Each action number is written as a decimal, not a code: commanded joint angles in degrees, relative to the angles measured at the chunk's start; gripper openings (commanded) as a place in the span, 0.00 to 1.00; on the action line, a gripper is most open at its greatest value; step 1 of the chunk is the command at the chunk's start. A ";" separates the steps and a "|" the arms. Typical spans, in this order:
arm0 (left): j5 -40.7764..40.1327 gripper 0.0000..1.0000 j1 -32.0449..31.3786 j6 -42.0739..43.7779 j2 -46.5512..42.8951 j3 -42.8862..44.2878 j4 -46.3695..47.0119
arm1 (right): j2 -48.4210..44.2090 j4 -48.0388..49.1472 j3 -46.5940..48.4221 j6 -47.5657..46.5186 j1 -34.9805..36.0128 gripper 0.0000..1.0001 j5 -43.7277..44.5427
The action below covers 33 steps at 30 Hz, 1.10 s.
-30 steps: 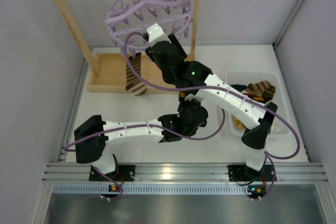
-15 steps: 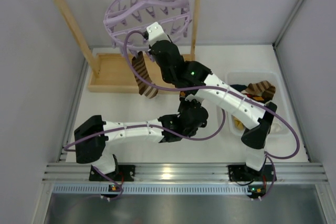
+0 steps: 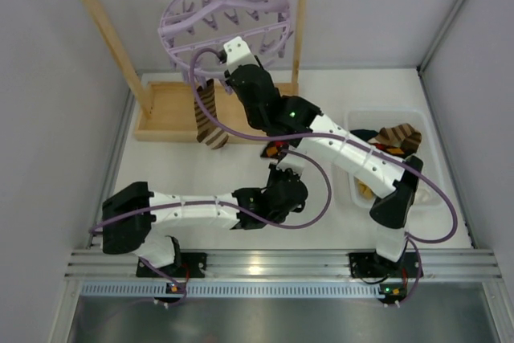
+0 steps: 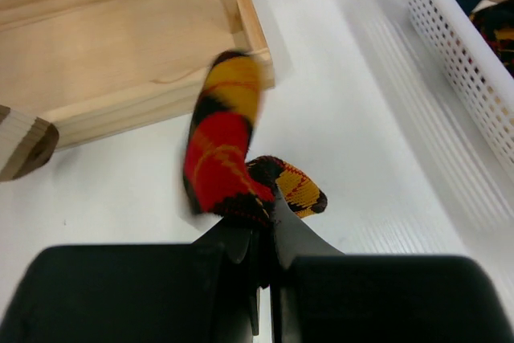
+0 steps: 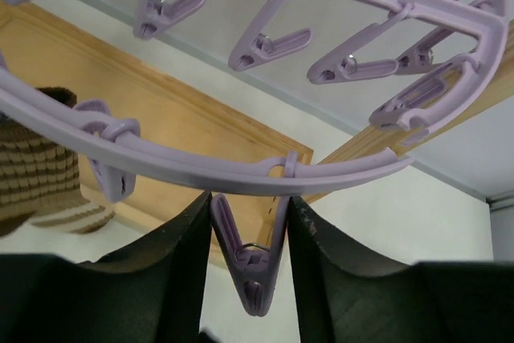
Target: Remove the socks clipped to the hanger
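Note:
The lilac hanger (image 3: 173, 22) hangs from the wooden rack. One brown-and-cream striped sock (image 3: 209, 118) dangles from a clip on its near rim; in the right wrist view this sock (image 5: 36, 174) is at the left. My right gripper (image 3: 225, 76) reaches up under the ring (image 5: 201, 170). Its jaws (image 5: 249, 222) press both handles of an empty clip peg (image 5: 255, 271). My left gripper (image 4: 259, 226) is low over the table, shut on a black argyle sock (image 4: 218, 150) with red and orange diamonds. From above only a bit of that sock (image 3: 275, 149) shows.
The wooden rack's tray base (image 3: 173, 114) lies under the hanger, its corner (image 4: 241, 46) just beyond the argyle sock. A white perforated basket (image 3: 434, 130) at the right holds several socks (image 3: 397, 136); its wall (image 4: 466, 46) is close on the left gripper's right.
The striped sock swung out to the right and now hangs straight again. The right jaws narrowed onto the clip peg. The left arm drew back toward the near edge with the argyle sock.

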 commanded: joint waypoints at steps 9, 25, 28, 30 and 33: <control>17.36 0.00 -1.79 -3.35 -18.76 -6.59 -2.58 | -12.82 -6.24 -7.34 6.46 0.09 0.76 -7.50; 43.12 0.00 4.43 -0.79 -12.38 4.12 -3.46 | -67.21 -22.57 -46.55 24.48 0.08 0.95 3.38; 46.21 0.00 7.68 -0.27 -8.15 10.00 -3.55 | -73.37 -25.49 -47.79 26.42 0.08 0.97 6.89; 49.99 0.00 9.27 0.52 -2.97 16.04 -3.55 | -76.19 -27.51 -47.27 26.95 0.08 0.97 7.70; 51.41 0.00 11.39 5.52 5.00 26.14 -3.55 | -78.22 -29.45 -45.25 26.86 0.08 0.98 8.58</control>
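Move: The argyle sock is already off its clip and in the left fingers; the white basket it is bound for is centred some 26 cm to the left hand's right, about 8 cm farther out and 14 cm lower. The striped sock still hangs roughly 17 cm to its left, 12 cm ahead and 9 cm higher. From the right hand, still around the emptied clip, the basket lies about 36 cm right, 4 cm back and 33 cm down; the hanger ring's middle sits 12 cm ahead. The argyle sock stays pinched in the left hand, which draws it back about 7 cm while rising, then swings it right and forward again towards the basket, ending some 8 cm higher and turned about 30 degrees clockwise. Meanwhile the right fingers open wide, let go of the hanger clip, and that hand sweeps right and back at nearly level height, speeding up, with its left side rolling up. ##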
